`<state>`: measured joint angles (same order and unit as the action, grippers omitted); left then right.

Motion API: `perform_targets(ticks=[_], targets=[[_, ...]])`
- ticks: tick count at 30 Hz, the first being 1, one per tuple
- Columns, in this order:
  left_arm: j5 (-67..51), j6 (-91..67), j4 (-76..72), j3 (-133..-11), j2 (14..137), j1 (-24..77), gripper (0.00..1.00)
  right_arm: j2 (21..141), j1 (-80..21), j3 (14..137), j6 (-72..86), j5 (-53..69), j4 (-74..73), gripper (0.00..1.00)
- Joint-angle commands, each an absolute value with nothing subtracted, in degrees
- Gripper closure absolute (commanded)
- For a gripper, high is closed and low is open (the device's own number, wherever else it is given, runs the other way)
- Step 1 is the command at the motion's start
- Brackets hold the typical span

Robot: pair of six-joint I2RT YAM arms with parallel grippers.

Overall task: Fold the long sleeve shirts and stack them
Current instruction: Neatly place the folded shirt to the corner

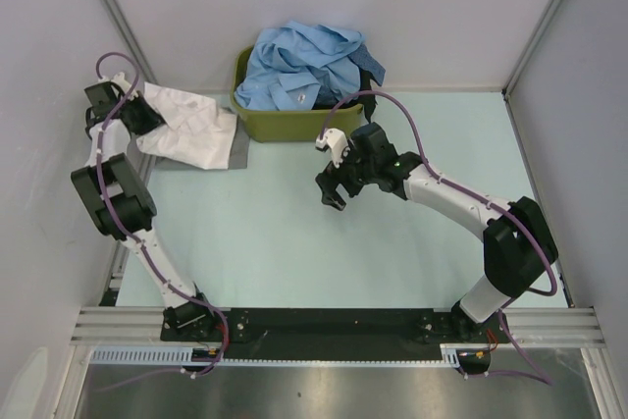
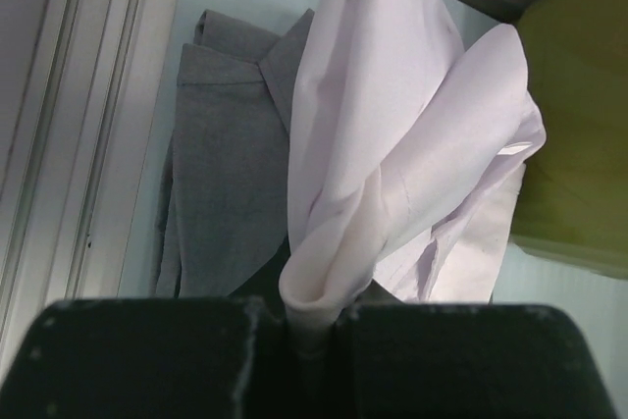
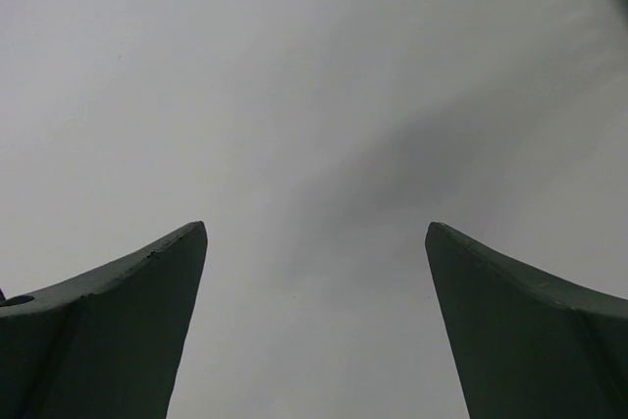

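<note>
My left gripper (image 1: 147, 117) is at the back left, shut on a fold of the white shirt (image 1: 191, 125). In the left wrist view the white shirt (image 2: 392, 164) hangs bunched from the gripper (image 2: 314, 316) above the folded grey shirt (image 2: 221, 174), whose edge shows under the white one (image 1: 238, 149). Several light blue shirts (image 1: 304, 66) are heaped in the olive-green tub (image 1: 285, 125), with a dark one (image 1: 371, 80) at the heap's right. My right gripper (image 1: 334, 198) is open and empty over the table, in front of the tub; its fingers (image 3: 118, 321) frame bare table.
The tub stands at the back middle; its corner shows in the left wrist view (image 2: 579, 144). Grey walls close the left, back and right sides. A metal rail (image 1: 334, 326) runs along the near edge by the arm bases.
</note>
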<state>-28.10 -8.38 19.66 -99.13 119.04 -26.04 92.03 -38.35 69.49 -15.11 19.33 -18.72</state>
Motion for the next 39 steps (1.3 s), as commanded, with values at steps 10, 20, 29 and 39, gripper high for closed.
perform_targets(ticks=[10,20,29,39], targets=[[-23.12,-9.06,16.60,-101.77,121.20,-26.28,0.81,92.20,-38.41,72.69,-16.17,19.07,-19.34,0.00],[-16.70,1.82,23.02,-102.57,108.48,-26.28,0.12,92.37,-36.48,73.30,-15.91,19.16,-19.25,0.00],[-15.98,14.57,32.67,-106.96,103.36,-24.79,0.01,92.55,-29.71,75.50,-12.75,23.11,-19.51,0.00],[-10.14,25.49,37.80,-95.03,98.00,-8.83,0.00,92.55,-20.13,77.61,-4.57,28.30,-21.53,0.00]])
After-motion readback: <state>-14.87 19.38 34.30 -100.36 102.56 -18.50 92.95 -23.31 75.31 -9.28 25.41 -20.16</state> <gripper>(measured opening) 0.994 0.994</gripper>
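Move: The grey folded shirt that the white one is being laid on has its middle about 8 cm to the right of the left hand, 3 cm ahead and 8 cm below; the left fingers already grip a raised end of the white shirt. The table's left edge runs some 7 cm to this hand's left. The green bin's middle is roughly 35 cm right and 9 cm ahead, 2 cm lower. From the empty right hand the grey shirt lies about 37 cm left, 24 cm ahead and 9 cm down. The white shirt's held end is lowered about 2 cm over the grey shirt, with a slight shift left, and the left fingers open wide and let go. The empty left hand then draws back and climbs some 16 cm, its left side rolling up about 30 degrees, before swinging right and sinking a little. The open right hand later goes forward and right, rising slightly, away from the stack. ##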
